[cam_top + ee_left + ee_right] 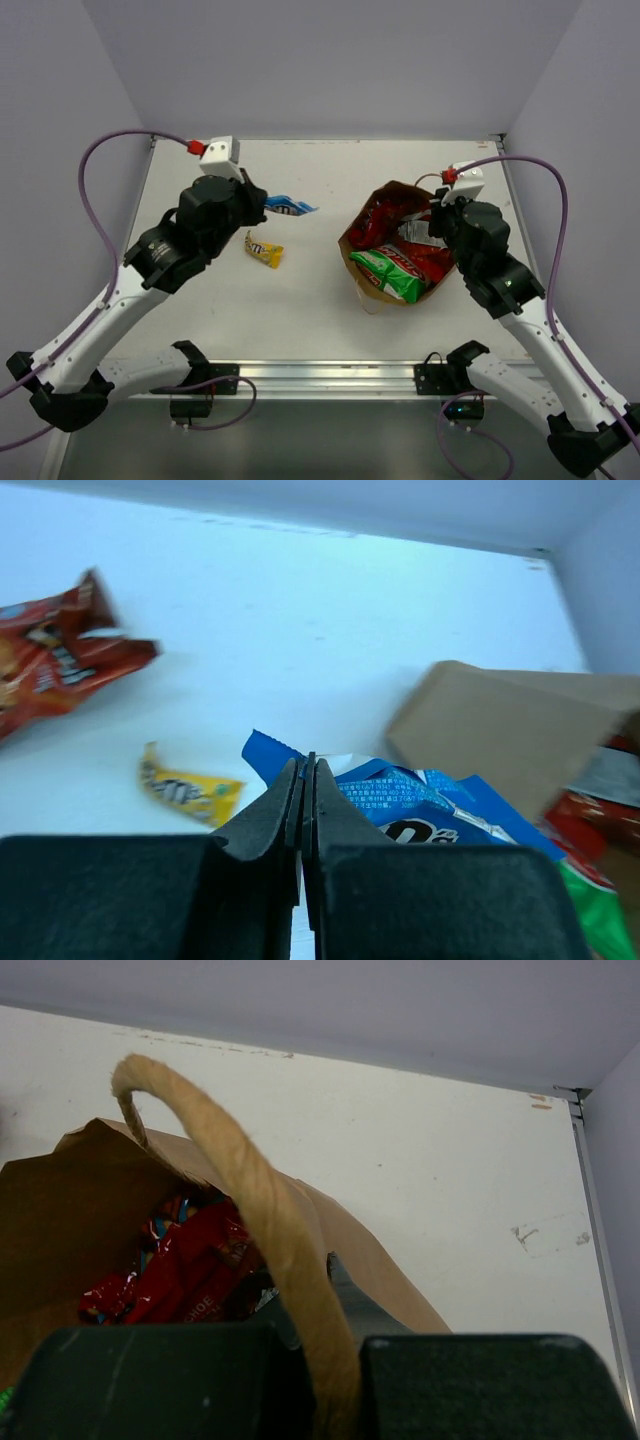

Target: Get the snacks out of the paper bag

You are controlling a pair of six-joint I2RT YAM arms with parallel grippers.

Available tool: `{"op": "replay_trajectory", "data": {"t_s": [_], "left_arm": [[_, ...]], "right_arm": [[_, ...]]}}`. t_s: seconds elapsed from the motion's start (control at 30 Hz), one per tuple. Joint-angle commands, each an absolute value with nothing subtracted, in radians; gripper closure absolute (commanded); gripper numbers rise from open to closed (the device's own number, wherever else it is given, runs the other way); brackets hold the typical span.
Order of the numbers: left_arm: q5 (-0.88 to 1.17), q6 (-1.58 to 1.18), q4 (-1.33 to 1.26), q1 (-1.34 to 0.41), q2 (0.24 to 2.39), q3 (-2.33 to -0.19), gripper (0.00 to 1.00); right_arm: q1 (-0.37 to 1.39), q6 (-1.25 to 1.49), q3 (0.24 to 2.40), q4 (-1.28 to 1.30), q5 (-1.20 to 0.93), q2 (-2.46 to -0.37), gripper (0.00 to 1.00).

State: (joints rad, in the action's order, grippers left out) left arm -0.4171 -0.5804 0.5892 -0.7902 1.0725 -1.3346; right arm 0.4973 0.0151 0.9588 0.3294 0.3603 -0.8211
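Note:
The brown paper bag (372, 222) lies open on the table's right half, with red packets (425, 258) and a green-white chip bag (392, 270) of the snacks in its mouth. My right gripper (436, 216) is at the bag's right rim, shut on the bag with the twisted handle (230, 1170) running between its fingers; red packets (195, 1270) show inside. My left gripper (308, 762) is shut on an edge of the blue packet (440, 805), which sits left of the bag (288, 207). A yellow candy pack (264, 250) lies on the table just in front of it.
In the left wrist view a red chip bag (60, 660) lies on the table to the left, and the yellow pack (185, 788) is beside my fingers. Walls close the table at the back and both sides.

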Motion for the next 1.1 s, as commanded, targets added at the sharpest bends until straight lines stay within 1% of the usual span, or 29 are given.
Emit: {"op": "replay_trajectory", "data": {"t_s": [0.0, 0.03, 0.1, 0.13, 0.23, 0.3, 0.43, 0.47, 0.53, 0.57, 0.6, 0.63, 0.7, 0.73, 0.77, 0.8, 0.87, 0.9, 0.93, 1.0, 1.03, 1.07], "left_arm": [[-0.528, -0.483, 0.716, -0.655, 1.069, -1.241, 1.0], [-0.508, -0.462, 0.718, -0.579, 1.071, -1.218, 1.0], [-0.468, -0.44, 0.712, -0.494, 1.077, -1.132, 1.0], [-0.407, -0.411, 0.694, -0.401, 1.095, -1.1, 1.0], [-0.336, -0.365, 0.664, -0.246, 1.156, -0.979, 1.0], [-0.331, -0.356, 0.655, -0.201, 1.196, -0.919, 1.0], [-0.304, -0.339, 0.612, -0.134, 1.295, -0.89, 1.0], [-0.307, -0.336, 0.601, -0.13, 1.31, -0.888, 0.96], [-0.307, -0.333, 0.595, -0.126, 1.351, -0.911, 0.8], [-0.296, -0.333, 0.6, -0.126, 1.364, -0.925, 0.71], [-0.273, -0.333, 0.603, -0.126, 1.364, -0.939, 0.66], [-0.231, -0.337, 0.604, -0.127, 1.356, -0.949, 0.55], [-0.165, -0.344, 0.606, -0.13, 1.303, -0.985, 0.41], [-0.116, -0.354, 0.606, -0.149, 1.28, -0.998, 0.25], [-0.106, -0.363, 0.606, -0.17, 1.254, -1.034, 0.17], [-0.097, -0.371, 0.607, -0.196, 1.208, -1.055, 0.12], [-0.089, -0.409, 0.606, -0.302, 1.168, -1.127, 0.05], [-0.086, -0.426, 0.595, -0.343, 1.14, -1.147, 0.04], [-0.06, -0.458, 0.585, -0.417, 1.132, -1.166, 0.04], [-0.026, -0.494, 0.525, -0.487, 1.108, -1.199, 0.05], [-0.012, -0.521, 0.5, -0.561, 1.104, -1.206, 0.09], [-0.009, -0.538, 0.477, -0.595, 1.104, -1.212, 0.1]], "right_arm": [[0.497, 0.009, 0.953, 0.354, 0.399, -0.801, 1.0], [0.497, 0.011, 0.954, 0.357, 0.4, -0.801, 1.0], [0.495, 0.014, 0.954, 0.359, 0.397, -0.799, 1.0], [0.497, 0.017, 0.951, 0.359, 0.394, -0.799, 1.0], [0.497, 0.021, 0.94, 0.353, 0.388, -0.799, 1.0], [0.497, 0.026, 0.937, 0.351, 0.385, -0.805, 1.0], [0.497, 0.029, 0.93, 0.344, 0.38, -0.811, 1.0], [0.497, 0.031, 0.931, 0.342, 0.377, -0.813, 1.0], [0.497, 0.032, 0.93, 0.342, 0.377, -0.818, 1.0], [0.497, 0.031, 0.93, 0.342, 0.377, -0.816, 1.0], [0.497, 0.031, 0.93, 0.342, 0.379, -0.816, 1.0], [0.495, 0.025, 0.933, 0.344, 0.379, -0.813, 1.0], [0.495, 0.022, 0.937, 0.347, 0.385, -0.811, 1.0], [0.497, 0.018, 0.945, 0.35, 0.388, -0.808, 1.0], [0.497, 0.017, 0.949, 0.353, 0.388, -0.805, 1.0], [0.497, 0.017, 0.954, 0.354, 0.387, -0.804, 1.0], [0.497, 0.018, 0.969, 0.36, 0.379, -0.801, 1.0], [0.495, 0.018, 0.976, 0.362, 0.374, -0.802, 1.0], [0.497, 0.017, 0.985, 0.367, 0.374, -0.802, 1.0], [0.497, 0.017, 0.999, 0.371, 0.371, -0.802, 1.0], [0.497, 0.012, 1.003, 0.373, 0.37, -0.804, 1.0], [0.497, 0.011, 1.006, 0.373, 0.371, -0.804, 1.0]]}}
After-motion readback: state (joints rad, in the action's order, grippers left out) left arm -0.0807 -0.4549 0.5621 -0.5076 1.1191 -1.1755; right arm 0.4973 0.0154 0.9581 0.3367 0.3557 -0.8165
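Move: The left hand already holds the blue M&M's packet. The bare spot of table it is bound for lies about 16 cm to its left, level with it, and 31 cm below. From that spot, the yellow packet is some 10 cm farther out and 10 cm to the right, and the red chips bag roughly 25 cm farther out and 5 cm left. The paper bag stands about 31 cm to the hand's right, level with it. From the right hand, the spot is some 55 cm left and 2 cm back. Left and down in one quick sweep, the left hand carries the blue packet about 20 cm across and nearly 30 cm down, the fingers tipping steeply down and swinging counter-clockwise. Low over the table they open wide and let go; the open hand then climbs some 20 cm and heads back right towards the paper bag, levelling out. The right hand stays put, still pinching the bag's rim. ##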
